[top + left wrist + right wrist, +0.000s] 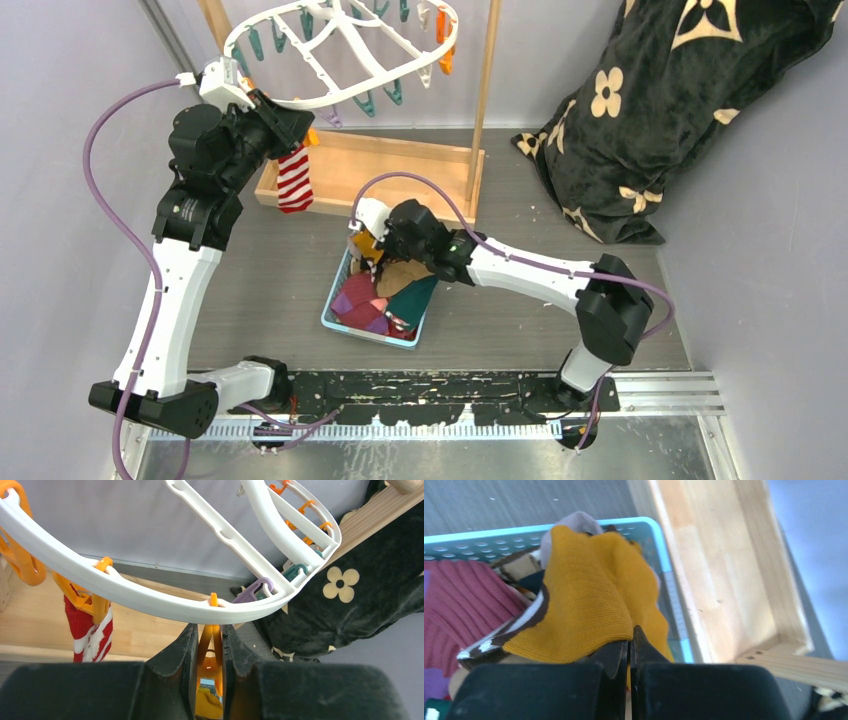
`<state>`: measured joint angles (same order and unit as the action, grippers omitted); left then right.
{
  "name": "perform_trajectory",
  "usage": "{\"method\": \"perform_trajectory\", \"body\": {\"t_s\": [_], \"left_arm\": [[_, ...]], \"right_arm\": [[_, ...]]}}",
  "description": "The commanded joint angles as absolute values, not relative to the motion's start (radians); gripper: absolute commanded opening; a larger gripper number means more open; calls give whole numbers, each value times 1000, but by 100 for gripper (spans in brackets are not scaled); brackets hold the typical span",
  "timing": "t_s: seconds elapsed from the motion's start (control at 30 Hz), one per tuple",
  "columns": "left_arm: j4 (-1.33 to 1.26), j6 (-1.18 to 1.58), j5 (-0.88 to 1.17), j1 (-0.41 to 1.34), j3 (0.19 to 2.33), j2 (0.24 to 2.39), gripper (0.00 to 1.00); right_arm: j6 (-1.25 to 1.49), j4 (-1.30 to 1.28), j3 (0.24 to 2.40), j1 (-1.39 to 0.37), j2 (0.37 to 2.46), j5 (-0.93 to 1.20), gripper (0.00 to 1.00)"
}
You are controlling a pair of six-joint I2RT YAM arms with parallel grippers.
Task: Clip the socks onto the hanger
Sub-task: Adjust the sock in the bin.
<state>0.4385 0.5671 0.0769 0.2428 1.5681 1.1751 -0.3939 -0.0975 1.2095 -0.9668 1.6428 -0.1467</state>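
Observation:
The white oval hanger (pixel 340 98) hangs at the back left, its rim (pixel 125 587) crossing the left wrist view. A red-white striped sock (pixel 294 180) dangles from an orange clip (pixel 82 597) on that rim. My left gripper (pixel 300 125) is just under the rim, shut on a neighbouring orange clip (pixel 210 650). My right gripper (pixel 365 240) is at the far end of the light blue basket (pixel 335 315), shut on a mustard sock (pixel 589 595) with a brown-and-white cuff. Maroon (pixel 358 298), tan-brown (pixel 400 275) and teal (pixel 420 295) socks lie in the basket.
The wooden stand's tray-like base (pixel 400 165) lies just beyond the basket, with its post (pixel 487 90) rising at the right. A black flower-patterned blanket (pixel 660 100) is heaped at the back right. Grey walls close in on the left and right.

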Motion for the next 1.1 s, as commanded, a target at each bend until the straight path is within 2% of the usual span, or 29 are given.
{"method": "perform_trajectory", "body": {"t_s": [0.0,0.3,0.4,0.5,0.7,0.77,0.87,0.97,1.07], "left_arm": [[419,554,90,246,1601,1159,8],[411,567,100,246,1589,1157,7],[412,566,100,246,1588,1157,8],[411,568,102,245,1592,1159,7],[410,569,102,245,1597,1163,8],[411,571,104,246,1598,1161,7],[411,571,106,245,1601,1162,7],[411,570,105,245,1601,1165,7],[410,572,106,245,1600,1165,7]], "right_arm": [[-436,-126,1261,-966,1490,-293,1],[-363,-327,1100,-993,1331,-372,1],[-335,-368,1067,-1002,1314,-363,5],[-338,-412,1080,-1008,1331,-402,11],[-351,-473,1137,-1008,1321,-428,14],[-349,-515,1164,-1008,1324,-418,27],[-341,-574,1176,-1007,1330,-412,37],[-334,-607,1183,-1008,1323,-386,52],[-341,-618,1218,-1008,1307,-337,57]]}}
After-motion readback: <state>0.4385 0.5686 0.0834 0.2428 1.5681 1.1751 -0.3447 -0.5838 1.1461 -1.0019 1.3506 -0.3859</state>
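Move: The right hand already pinches the mustard sock. The place it goes to, the bin's right rim, lies about 10 cm to its right, 5 cm back and 3 cm lower. The tan sock is 6 cm back and 4 cm right, the green sock 11 cm back and 5 cm right, both about 4 cm below. From the left hand, that rim is some 20 cm right, 9 cm back and 32 cm down. Right hand lifts the mustard sock 7 cm, swings it some 12 cm right, lowers, releases at the rim. ##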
